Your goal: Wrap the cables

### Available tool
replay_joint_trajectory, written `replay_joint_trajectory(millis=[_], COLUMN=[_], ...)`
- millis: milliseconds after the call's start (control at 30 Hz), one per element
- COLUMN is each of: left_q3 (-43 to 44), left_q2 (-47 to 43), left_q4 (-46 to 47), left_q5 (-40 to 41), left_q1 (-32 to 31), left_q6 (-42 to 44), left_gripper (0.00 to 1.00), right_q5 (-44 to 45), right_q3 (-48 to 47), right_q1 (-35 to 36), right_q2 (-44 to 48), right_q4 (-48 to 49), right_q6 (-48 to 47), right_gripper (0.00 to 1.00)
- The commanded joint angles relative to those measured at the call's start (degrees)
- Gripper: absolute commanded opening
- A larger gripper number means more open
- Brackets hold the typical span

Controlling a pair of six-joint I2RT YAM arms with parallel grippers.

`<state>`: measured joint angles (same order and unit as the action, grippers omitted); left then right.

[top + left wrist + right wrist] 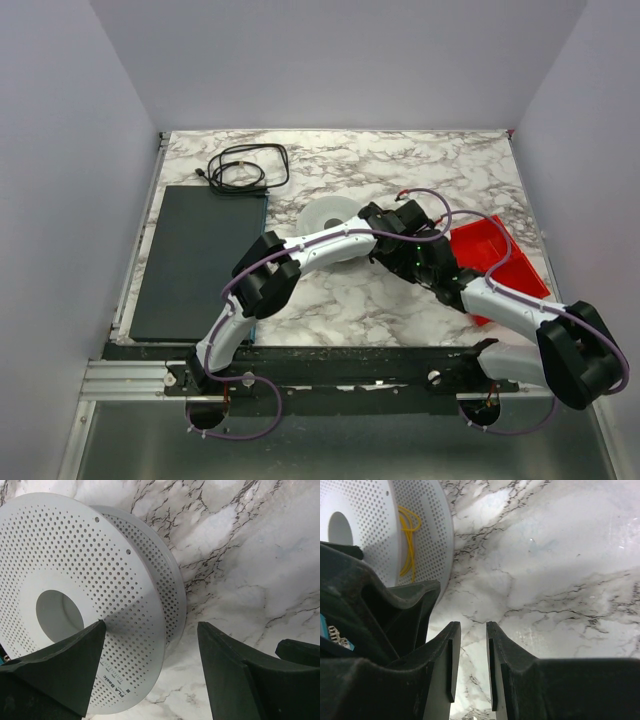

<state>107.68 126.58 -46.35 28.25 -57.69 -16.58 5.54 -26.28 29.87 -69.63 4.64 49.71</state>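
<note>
The cables show as a thin yellow wire [408, 535], wound loosely round the hub between the two flanges of a white perforated spool [75, 565]. In the top view the spool [325, 213] lies mid-table, and both arms meet at its right side. My left gripper [151, 627] is open wide, its fingers on either side of the near flange's lower rim without touching it. My right gripper [472, 625] hovers over bare marble just right of the spool. Its jaws stand a narrow gap apart with nothing between them.
A coiled black cord [245, 166] lies at the back left. A dark mat [195, 260] covers the left side of the marble table [340, 300]. A red bin [495, 258] sits at the right, partly under the right arm.
</note>
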Motion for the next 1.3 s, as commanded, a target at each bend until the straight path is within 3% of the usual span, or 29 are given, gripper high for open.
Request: replay_joint_trajectory(millis=[0,133,467,600,733,867,1133,1267], left_q3=[-1.19,0.71,9.22,8.58,-1.84,-13.26,-32.61,-41.3], left_q2=[0.5,-1.7,-6.41,-12.13,-23.36,-35.24,-55.18,-64.72], left_q4=[-5.59,-6.18,-8.01,-6.56,0.33,6.51,13.17,16.77], left_q5=[-3.84,-3.33,-2.9,-4.55,-8.89,-14.65,-18.61,-20.19], left_q1=[0.83,0.83,1.22,1.88,3.53,7.05,13.47,17.18], left_q6=[-1.92,-1.27,0.84,-0.11,-2.34,-5.88,-9.34,-11.46], left_gripper=[0.83,0.98,0.99,0.99,0.99,0.99,0.99,0.99], right_q5=[1.99,2.18,2.9,3.24,3.12,1.78,-1.98,-1.72], right_q3=[-2.87,-3.94,-6.96,-9.87,-15.15,-20.25,-26.82,-28.16], right_q1=[-0.38,-0.34,-0.34,-0.35,-0.38,-0.39,-0.38,-0.34], right_q2=[1.5,2.8,5.5,8.06,10.75,11.69,11.16,10.71], right_q4=[-2.28,-3.98,-8.85,-12.67,-17.13,-19.46,-18.22,-17.07], right_q6=[-1.5,-1.7,-1.93,-2.69,-5.18,-8.07,-11.53,-12.39], right_gripper=[0.34,0.35,0.39,0.44,0.54,0.71,0.96,1.0])
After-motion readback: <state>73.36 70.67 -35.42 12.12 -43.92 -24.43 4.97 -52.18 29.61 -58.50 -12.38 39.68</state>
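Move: The white spool with the yellow cable lies flat, its middle about 7 cm left, 4 cm ahead and 4 cm below the left hand, whose fingers are at its right rim. The dark switch is some 45 cm to this hand's left and 4 cm back. From the right hand the spool is about 18 cm left, 8 cm ahead and slightly lower; the red box is roughly 27 cm right, about level. Finish opening the left gripper at the spool's rim, ease it slightly left, then lift it clear by about 20 cm and swing it left, high past the spool, rolling its left side down some 40 degrees. Meanwhile raise the right hand almost straight up about 20 cm, tipping its fingers upward some 20 degrees and spreading them wide. ##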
